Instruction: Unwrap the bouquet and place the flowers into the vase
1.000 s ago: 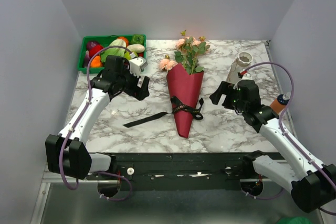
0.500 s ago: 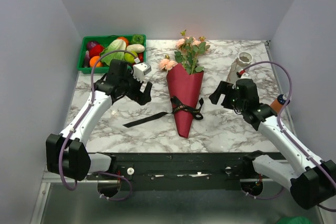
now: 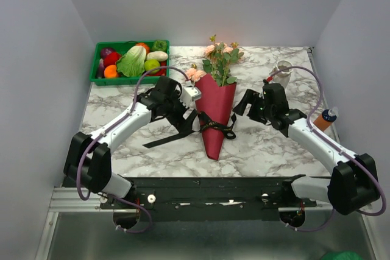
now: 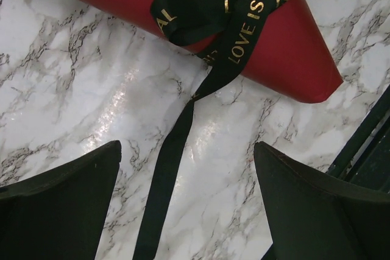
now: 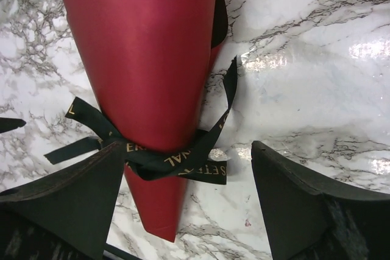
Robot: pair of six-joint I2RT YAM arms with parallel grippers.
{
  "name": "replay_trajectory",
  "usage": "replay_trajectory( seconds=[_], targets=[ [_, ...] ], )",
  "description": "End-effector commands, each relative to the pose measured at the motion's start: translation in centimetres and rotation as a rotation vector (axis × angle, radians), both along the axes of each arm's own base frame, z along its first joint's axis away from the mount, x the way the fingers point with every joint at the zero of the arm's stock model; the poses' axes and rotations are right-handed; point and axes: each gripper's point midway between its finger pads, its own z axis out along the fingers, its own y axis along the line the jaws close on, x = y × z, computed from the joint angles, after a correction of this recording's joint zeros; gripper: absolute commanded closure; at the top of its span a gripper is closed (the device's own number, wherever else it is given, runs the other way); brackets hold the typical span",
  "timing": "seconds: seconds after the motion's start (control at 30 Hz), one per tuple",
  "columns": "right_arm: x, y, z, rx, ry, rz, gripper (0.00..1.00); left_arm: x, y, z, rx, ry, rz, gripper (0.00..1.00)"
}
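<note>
The bouquet (image 3: 214, 109) lies in the middle of the table, a maroon paper cone with its tip toward me. Peach-pink flowers (image 3: 220, 58) stick out of its far end. A black ribbon (image 3: 217, 127) is tied round the cone, and its long tail (image 4: 172, 165) trails left over the marble. My left gripper (image 3: 186, 120) hovers open at the cone's left side, with the tail lying between its fingers (image 4: 58, 208). My right gripper (image 3: 242, 106) hangs open over the cone's right side, above the ribbon knot (image 5: 180, 161). The vase (image 3: 283, 70) stands at the back right, partly hidden by the right arm.
A green tray (image 3: 99, 65) of vegetables sits at the back left corner. A small orange bottle (image 3: 325, 119) with a blue cap stands near the right edge. The dark front rail (image 4: 365, 144) of the table runs just past the cone's tip.
Both arms have swung inward to the bouquet. The left came from beside the green tray to the cone's left side. The right came from in front of the vase to the cone's right side.
</note>
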Motion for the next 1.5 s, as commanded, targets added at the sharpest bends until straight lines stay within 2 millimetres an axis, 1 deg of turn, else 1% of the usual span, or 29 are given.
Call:
replay_trajectory(
  seconds=[0.0,0.03,0.1,0.13,0.17,0.23,0.3,0.33,0.37,0.53,0.57,0.63,0.7,0.73,0.77,0.8,0.87,0.93,0.97,1.03,1.07,1.1,1.13,1.17,1.2,1.23,1.27,1.37,1.47],
  targets=[
    [0.3,0.3,-0.2,0.027,-0.016,-0.011,0.09,1.3,-0.6,-0.2,0.002,-0.046,-0.033,0.01],
    [0.3,0.2,-0.9,0.024,0.003,-0.018,0.09,1.3,-0.8,-1.0,0.016,-0.035,-0.038,0.01],
    [0.4,0.1,-1.8,0.014,0.028,-0.037,0.10,1.5,-1.4,-1.9,0.027,-0.048,-0.063,0.01],
    [0.4,0.1,-2.2,0.016,0.041,-0.044,0.11,1.3,-1.5,-3.0,0.050,-0.034,-0.075,0.01],
    [0.5,0.1,-2.8,0.010,0.057,-0.048,0.12,1.4,-1.9,-3.4,0.055,-0.041,-0.090,0.01],
    [0.6,0.3,-3.3,0.020,0.071,-0.053,0.13,1.2,-2.3,-4.8,0.082,-0.028,-0.118,0.01],
    [0.5,0.3,-4.1,0.018,0.087,-0.060,0.14,1.4,-2.5,-5.4,0.092,-0.041,-0.125,0.01],
    [0.6,0.6,-4.2,0.022,0.082,-0.059,0.14,1.4,-2.4,-6.2,0.106,-0.036,-0.134,0.01],
    [0.5,0.6,-4.3,0.022,0.083,-0.058,0.14,1.6,-2.4,-6.5,0.112,-0.042,-0.135,0.01],
    [0.6,0.9,-5.2,0.024,0.087,-0.061,0.16,1.2,-1.9,-8.2,0.144,-0.040,-0.155,0.01],
    [0.5,1.1,-5.3,0.029,0.090,-0.061,0.16,1.6,-1.9,-8.3,0.146,-0.057,-0.151,0.01],
    [0.2,1.6,-6.0,0.031,0.107,-0.062,0.17,2.0,-1.2,-8.9,0.176,-0.072,-0.123,0.01],
    [0.0,1.9,-6.4,0.012,0.112,-0.077,0.18,2.6,-0.8,-9.2,0.200,-0.106,-0.104,0.01],
    [-0.3,2.0,-6.8,0.020,0.128,-0.093,0.19,2.7,-0.7,-9.4,0.207,-0.109,-0.104,0.04],
    [-0.2,1.7,-7.0,0.007,0.125,-0.122,0.19,2.5,-0.6,-9.6,0.217,-0.101,-0.110,0.18],
    [-0.1,1.5,-7.1,-0.006,0.118,-0.146,0.19,2.5,-0.6,-9.7,0.222,-0.098,-0.114,0.24],
    [-0.2,1.6,-7.4,-0.004,0.128,-0.175,0.19,2.5,-0.4,-9.6,0.227,-0.099,-0.117,0.37],
    [0.1,1.5,-7.4,0.000,0.125,-0.196,0.21,2.6,-0.2,-9.3,0.233,-0.116,-0.111,0.43],
    [0.1,1.6,-7.4,-0.001,0.124,-0.200,0.22,2.6,0.0,-9.3,0.239,-0.116,-0.110,0.51],
    [0.3,1.5,-7.4,-0.004,0.120,-0.216,0.26,2.8,0.0,-8.7,0.236,-0.129,-0.108,0.62],
    [0.3,1.5,-7.3,-0.004,0.120,-0.221,0.28,2.7,0.1,-8.6,0.238,-0.128,-0.106,0.74],
    [0.3,1.4,-7.7,-0.011,0.126,-0.224,0.30,2.6,0.2,-8.5,0.241,-0.123,-0.105,0.81],
    [0.4,1.5,-7.7,-0.011,0.127,-0.229,0.35,2.7,0.2,-8.0,0.238,-0.130,-0.099,0.87],
    [0.5,1.5,-7.8,-0.011,0.130,-0.233,0.36,2.7,0.5,-7.9,0.242,-0.127,-0.093,0.95],
    [0.5,1.5,-8.1,-0.013,0.137,-0.233,0.38,2.7,0.5,-7.7,0.238,-0.130,-0.086,0.96],
    [0.6,1.7,-8.3,-0.009,0.142,-0.236,0.41,2.8,0.6,-7.2,0.230,-0.137,-0.081,0.96],
    [0.6,1.9,-8.4,-0.005,0.143,-0.232,0.42,2.7,0.7,-6.9,0.229,-0.138,-0.077,0.95],
    [0.6,2.9,-8.7,0.006,0.155,-0.213,0.42,2.5,0.9,-6.4,0.227,-0.140,-0.074,0.92],
    [0.1,3.9,-9.1,0.008,0.173,-0.193,0.43,2.3,0.9,-6.3,0.228,-0.135,-0.076,0.92]
  ],
)
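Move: Both hands hang over the bouquet's ribbon: from the left hand, the near-wrapper part of the long ribbon tail lies about 10 cm below, 2 cm ahead and 1 cm right. The ribbon knot is some 4 cm ahead and 8 cm right, and the tail's loose end 4 cm back and 16 cm left. From the right hand, the short ribbon end is about 10 cm down, 3 cm left and 1 cm back; the knot is 9 cm left and 1 cm back, the wrapper's tip 12 cm back and 10 cm left. The left hand sinks about 9.5 cm with open fingers onto the long ribbon tail beside the wrapper, easing 2 cm forward and rolling slightly, then shuts on the tail and lifts it by a bit over 2 cm. The right hand meanwhile descends some 9.5 cm and edges left to the short ribbon end, turning about 10 degrees clockwise and narrowing its fingers to a little over half open around that end without gripping it. ##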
